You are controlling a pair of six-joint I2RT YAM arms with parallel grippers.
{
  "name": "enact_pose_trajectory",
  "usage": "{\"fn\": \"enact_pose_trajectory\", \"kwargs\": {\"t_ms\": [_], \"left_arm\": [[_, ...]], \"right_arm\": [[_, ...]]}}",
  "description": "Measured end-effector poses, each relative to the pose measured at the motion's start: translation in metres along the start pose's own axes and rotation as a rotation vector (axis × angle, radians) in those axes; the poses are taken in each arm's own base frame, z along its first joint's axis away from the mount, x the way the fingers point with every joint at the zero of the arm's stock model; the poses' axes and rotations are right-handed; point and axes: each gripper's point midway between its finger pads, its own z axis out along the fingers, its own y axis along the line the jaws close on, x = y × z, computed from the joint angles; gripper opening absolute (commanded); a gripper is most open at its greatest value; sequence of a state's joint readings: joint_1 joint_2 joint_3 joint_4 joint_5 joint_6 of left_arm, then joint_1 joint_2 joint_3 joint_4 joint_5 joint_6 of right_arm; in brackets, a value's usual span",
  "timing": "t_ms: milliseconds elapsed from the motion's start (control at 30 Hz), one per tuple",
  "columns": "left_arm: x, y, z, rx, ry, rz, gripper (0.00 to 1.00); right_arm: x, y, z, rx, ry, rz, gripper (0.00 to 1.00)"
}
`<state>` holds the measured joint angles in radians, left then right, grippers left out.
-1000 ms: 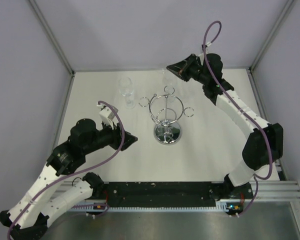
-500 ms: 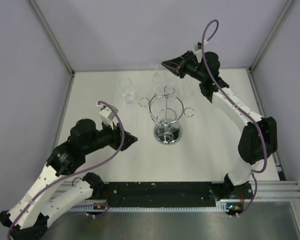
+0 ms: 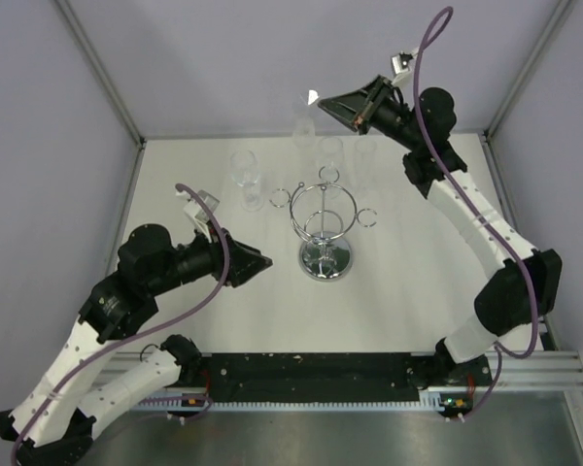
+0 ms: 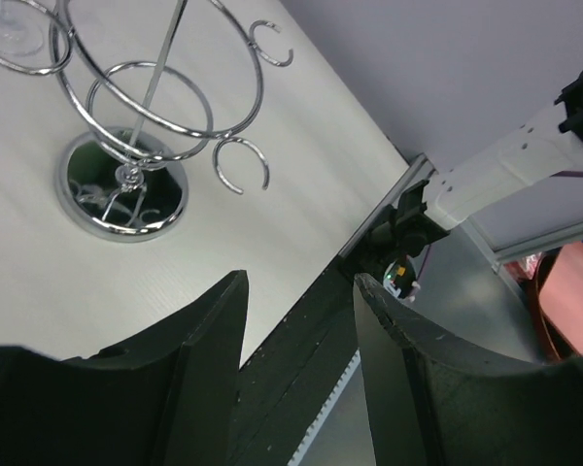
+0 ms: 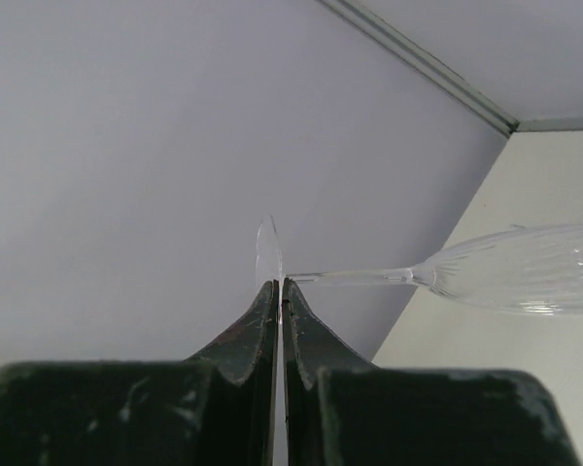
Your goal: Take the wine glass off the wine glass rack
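Note:
The wine glass (image 3: 303, 124) is clear and hangs bowl down in the air at the back of the table, beyond the wine glass rack (image 3: 323, 228). My right gripper (image 3: 321, 100) is shut on the edge of its round foot. In the right wrist view the stem and ribbed bowl (image 5: 525, 272) reach out to the right of the right gripper (image 5: 280, 283). The chrome rack (image 4: 126, 189) stands on its mirrored base mid-table. My left gripper (image 3: 264, 262) hovers open to the left of the rack's base with nothing between its fingers (image 4: 214, 320).
A clear glass (image 3: 245, 181) stands on the table left of the rack. More clear glasses (image 3: 331, 151) stand behind it near the back wall. Grey walls close the table at the back and sides. The black rail (image 3: 311, 374) runs along the near edge.
My right arm has risen and moved slightly back, carrying the wine glass up away from the rack. My left arm has shifted slightly, its gripper now higher.

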<state>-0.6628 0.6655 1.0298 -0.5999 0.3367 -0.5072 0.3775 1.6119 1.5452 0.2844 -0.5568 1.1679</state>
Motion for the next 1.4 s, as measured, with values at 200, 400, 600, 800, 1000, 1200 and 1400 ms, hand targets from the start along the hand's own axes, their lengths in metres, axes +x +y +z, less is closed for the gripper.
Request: {"fn": "enact_pose_trajectory", "kwargs": {"t_ms": [200,400,600,800,1000,1200,1400], "left_arm": [[-0.023,-0.028,0.003,0.104,-0.035,-0.064,0.54],[-0.039,-0.046,0.009,0.173,-0.070,-0.186,0.54],[-0.056,-0.066,0.016,0.282,-0.103,-0.322,0.54],[-0.065,-0.078,0.026,0.363,-0.091,-0.433,0.55],[-0.062,-0.075,0.037,0.371,-0.067,-0.509,0.54],[-0.070,-0.081,0.034,0.405,-0.088,-0.529,0.55],[-0.075,-0.086,0.033,0.440,-0.094,-0.562,0.56]], "right_arm": [[0.003,0.071,-0.036,-0.140,0.010,-0.168,0.00],[0.021,0.123,-0.083,-0.253,0.024,-0.341,0.00],[0.047,0.138,-0.118,-0.306,0.065,-0.483,0.00],[0.081,0.152,-0.146,-0.373,0.130,-0.621,0.00],[0.112,0.166,-0.171,-0.457,0.167,-0.734,0.00],[0.128,0.160,-0.188,-0.485,0.184,-0.811,0.00],[0.146,0.151,-0.193,-0.520,0.218,-0.863,0.00]]}}
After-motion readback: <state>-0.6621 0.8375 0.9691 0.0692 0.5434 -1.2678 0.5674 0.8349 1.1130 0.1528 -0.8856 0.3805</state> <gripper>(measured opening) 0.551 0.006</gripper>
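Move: The right hand already pinches the wine glass by its stem near the foot; the bowl hangs about 9 cm below and slightly left. The open left hand, its goal, is some 26 cm back, 10 cm left and 12 cm lower. The rack stands nearly below the right hand, 3 cm back and 2 cm right, its middle 30 cm down. From the left hand, the glass is about 28 cm ahead, 8 cm right and 3 cm higher. Keeping its pinch on the stem near the foot, the right hand carries the glass about 28 cm back towards the left hand and slightly right, rising some 8 cm before sinking most of that again, while turning the bowl up and forward by roughly 55 degrees. The left hand, half open and empty, rises about 10 cm and shifts 6 cm right, its fingertips tipping up to roughly level. ##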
